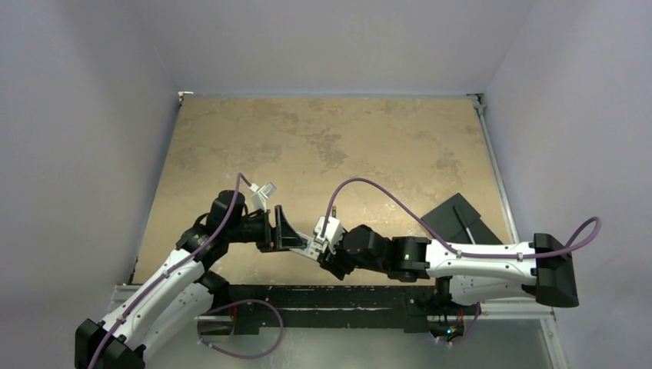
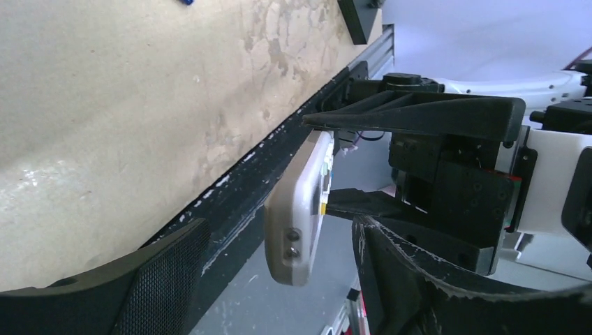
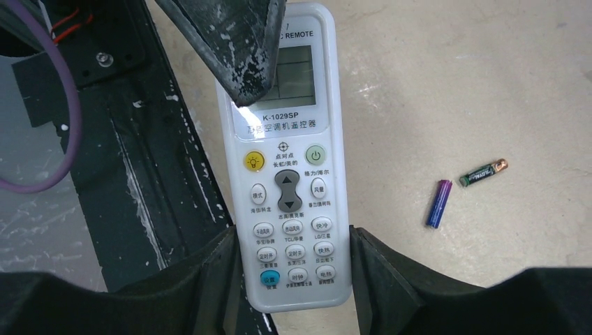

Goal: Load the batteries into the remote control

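Note:
The white remote control (image 3: 290, 160) hangs in the air above the table's near edge, buttons facing the right wrist camera. My right gripper (image 3: 293, 255) is shut on its lower end, one finger on each long side. My left gripper (image 2: 283, 234) is open around the other end (image 2: 297, 216); a gap shows on both sides of it. One left finger (image 3: 237, 49) lies across the remote's screen end. Two batteries lie loose on the table: a purple one (image 3: 439, 203) and a dark one with a brassy end (image 3: 483, 172). In the top view the grippers meet at the remote (image 1: 307, 247).
A flat black slab (image 1: 455, 217) lies at the table's right side. The black rail (image 2: 237, 188) of the table's near edge runs just under the remote. The brown tabletop (image 1: 323, 146) stretches behind both arms.

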Controlling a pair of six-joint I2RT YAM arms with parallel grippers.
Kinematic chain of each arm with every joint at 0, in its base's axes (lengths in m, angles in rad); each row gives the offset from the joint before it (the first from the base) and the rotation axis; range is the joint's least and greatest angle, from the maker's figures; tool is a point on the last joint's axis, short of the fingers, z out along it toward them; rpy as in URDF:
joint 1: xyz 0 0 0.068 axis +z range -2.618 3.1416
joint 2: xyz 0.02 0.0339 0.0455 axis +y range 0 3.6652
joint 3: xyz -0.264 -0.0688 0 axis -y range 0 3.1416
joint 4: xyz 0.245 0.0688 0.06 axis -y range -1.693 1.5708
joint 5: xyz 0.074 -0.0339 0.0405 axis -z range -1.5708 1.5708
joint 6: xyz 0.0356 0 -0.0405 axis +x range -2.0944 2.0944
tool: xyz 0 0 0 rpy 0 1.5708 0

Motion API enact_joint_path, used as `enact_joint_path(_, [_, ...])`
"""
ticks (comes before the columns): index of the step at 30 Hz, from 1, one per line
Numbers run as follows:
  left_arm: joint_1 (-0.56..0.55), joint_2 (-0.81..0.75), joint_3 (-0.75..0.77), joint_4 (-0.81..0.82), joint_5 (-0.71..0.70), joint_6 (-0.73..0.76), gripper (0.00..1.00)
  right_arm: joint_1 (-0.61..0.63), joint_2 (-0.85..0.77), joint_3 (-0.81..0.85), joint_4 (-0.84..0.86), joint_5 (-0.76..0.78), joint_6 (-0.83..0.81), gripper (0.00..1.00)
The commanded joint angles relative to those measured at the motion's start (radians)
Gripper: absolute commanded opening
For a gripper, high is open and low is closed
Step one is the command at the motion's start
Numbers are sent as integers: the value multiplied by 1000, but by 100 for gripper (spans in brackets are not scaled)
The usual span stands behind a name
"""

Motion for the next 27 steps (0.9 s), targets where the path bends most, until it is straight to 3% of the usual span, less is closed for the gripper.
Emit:
enact_joint_path(1, [-1,-25,-43,152,96,-104,73,7,-39,-8,89,-4,-48,0])
enact_joint_path(11, [-1,-36,-83,245,137,-179,59,20,-19,18,95,-9,-72,0])
enact_joint_path(19, [-1,-55,-86,234,135,-178,31,24,-14,21,94,-2,-70,0])
enact_joint_path(21, [-1,-56,-94,233,134,-178,19,25,-17,19,93,0,-70,0])
enact_joint_path(23, [-1,-56,-100,232,132,-176,0,26,-21,21,90,5,-70,0])
enact_joint_path(25, [-1,-56,-105,230,128,-175,0,26,-27,18,87,15,-69,0])
enact_joint_path(27, [-1,-58,-108,231,124,-178,0,26,-32,17,82,18,-70,6])
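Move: The remote control hangs from the right hand, gripped by the edges near its lower end, its middle about 3 cm left, 1 cm ahead and roughly 1 cm above that hand. From the left hand, its middle lies some 4 cm right, 1 cm back and 1 cm lower. From the right hand, the purple battery is about 9 cm ahead and 4 cm right, the green battery about 14 cm ahead and 3 cm right, both some 10 cm below. The remote control's free screen end is taken between the left fingers, which close from wide to about a quarter open and pinch it front and back. Before that, the left hand rises about 2 cm while easing roughly 1 cm back and right, tipping its fingertips up some 10 degrees; with the pinch it sinks 1 cm. The right hand lifts barely 1 cm and keeps its grip. ##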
